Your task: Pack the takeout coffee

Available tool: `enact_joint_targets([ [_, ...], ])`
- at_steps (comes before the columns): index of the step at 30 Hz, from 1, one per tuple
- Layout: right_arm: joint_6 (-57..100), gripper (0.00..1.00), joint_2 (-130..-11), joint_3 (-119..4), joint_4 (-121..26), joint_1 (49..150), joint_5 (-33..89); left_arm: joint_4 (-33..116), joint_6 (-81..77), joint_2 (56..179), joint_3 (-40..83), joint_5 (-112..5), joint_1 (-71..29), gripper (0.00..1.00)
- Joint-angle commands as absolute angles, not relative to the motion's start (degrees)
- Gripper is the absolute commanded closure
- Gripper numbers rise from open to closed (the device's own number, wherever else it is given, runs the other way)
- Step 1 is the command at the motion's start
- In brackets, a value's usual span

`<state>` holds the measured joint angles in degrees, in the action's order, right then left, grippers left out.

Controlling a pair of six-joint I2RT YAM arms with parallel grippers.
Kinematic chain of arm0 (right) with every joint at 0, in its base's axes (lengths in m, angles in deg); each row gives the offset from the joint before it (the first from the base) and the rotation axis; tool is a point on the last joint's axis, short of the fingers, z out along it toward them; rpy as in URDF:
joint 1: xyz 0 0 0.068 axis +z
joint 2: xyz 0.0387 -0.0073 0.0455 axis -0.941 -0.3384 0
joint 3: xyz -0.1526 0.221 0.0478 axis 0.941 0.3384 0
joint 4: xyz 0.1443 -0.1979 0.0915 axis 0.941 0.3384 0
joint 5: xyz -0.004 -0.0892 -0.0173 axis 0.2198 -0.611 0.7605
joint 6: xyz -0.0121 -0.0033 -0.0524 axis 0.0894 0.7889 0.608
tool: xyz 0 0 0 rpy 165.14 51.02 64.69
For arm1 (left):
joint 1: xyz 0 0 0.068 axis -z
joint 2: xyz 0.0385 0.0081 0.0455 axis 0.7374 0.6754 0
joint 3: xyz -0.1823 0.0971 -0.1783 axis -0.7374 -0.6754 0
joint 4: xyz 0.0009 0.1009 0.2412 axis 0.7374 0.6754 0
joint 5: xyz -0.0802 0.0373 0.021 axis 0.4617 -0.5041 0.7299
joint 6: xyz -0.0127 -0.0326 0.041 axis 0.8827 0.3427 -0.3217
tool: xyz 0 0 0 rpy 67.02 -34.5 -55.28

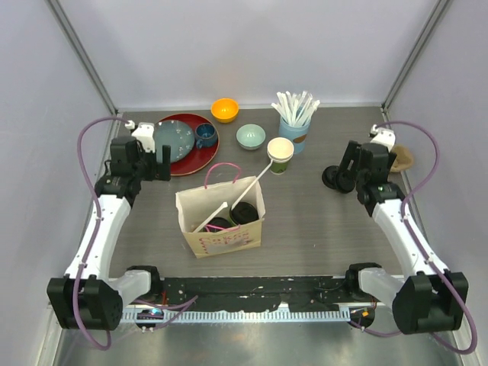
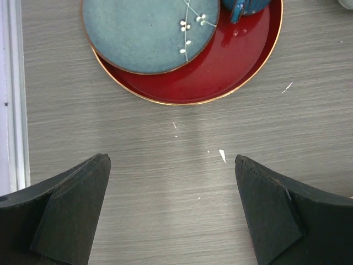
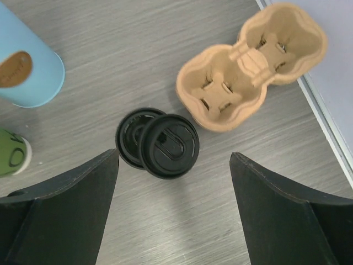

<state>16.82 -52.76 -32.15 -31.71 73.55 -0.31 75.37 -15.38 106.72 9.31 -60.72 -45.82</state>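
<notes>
One green-patterned takeout coffee cup [image 1: 280, 155] stands open, cream inside, right of the bag's far corner; its edge shows in the right wrist view [image 3: 11, 155]. Two black lids [image 3: 165, 144] lie overlapping on the table, just ahead of my open right gripper [image 3: 174, 156], which holds nothing. In the top view the lids [image 1: 331, 179] sit beside that gripper [image 1: 345, 169]. A paper bag [image 1: 221, 236] with pink handles stands mid-table, holding two round black-topped things [image 1: 244, 212] and white sticks. My left gripper [image 2: 171, 160] hangs open over bare table near the red plate, seen in the top view [image 1: 162, 164].
A red plate [image 2: 231, 72] carries a blue-grey plate [image 2: 143, 33] and a dark blue mug [image 1: 204, 135]. An orange bowl [image 1: 224, 110], a pale green bowl [image 1: 250, 136] and a light-blue cup of white sticks [image 1: 294, 131] stand at the back. A cardboard cup carrier [image 3: 253, 61] lies by the right wall.
</notes>
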Motion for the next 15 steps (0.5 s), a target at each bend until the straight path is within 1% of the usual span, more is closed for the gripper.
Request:
enact_joint_targets([
  [1,16.46,0.13,-46.43,-21.54,-51.66,73.64,-3.52,56.39,-14.74,103.73,0.74,-59.99,-46.37,0.0],
  [2,16.37,0.13,-45.55,-20.12,-52.92,73.65,-3.79,51.06,-14.83,103.47,-3.37,-60.26,-46.37,0.0],
  [4,15.32,0.13,-45.02,-16.43,-56.43,73.73,-4.05,46.63,-15.09,103.2,-8.39,-60.17,-46.37,0.0],
  [11,14.97,0.13,-45.28,-7.45,-64.17,73.65,-7.04,31.0,-14.57,104.43,-20.1,-57.01,-46.46,0.0],
  [15,15.49,0.14,-45.81,-3.15,-69.88,73.65,-5.64,23.86,-14.47,104.43,-25.11,-57.36,-46.55,0.0],
])
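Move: The packed paper bag stands about 19 cm to the right of the left hand and 14 cm back, its middle some 11 cm lower. From the right hand the bag is roughly 47 cm left and 15 cm back. The black lids lie about 9 cm left of the right hand and barely ahead, roughly 18 cm down. Both empty hands, fingers still open, sink beside the bag, left about 11 cm, right about 7 cm, easing back. ##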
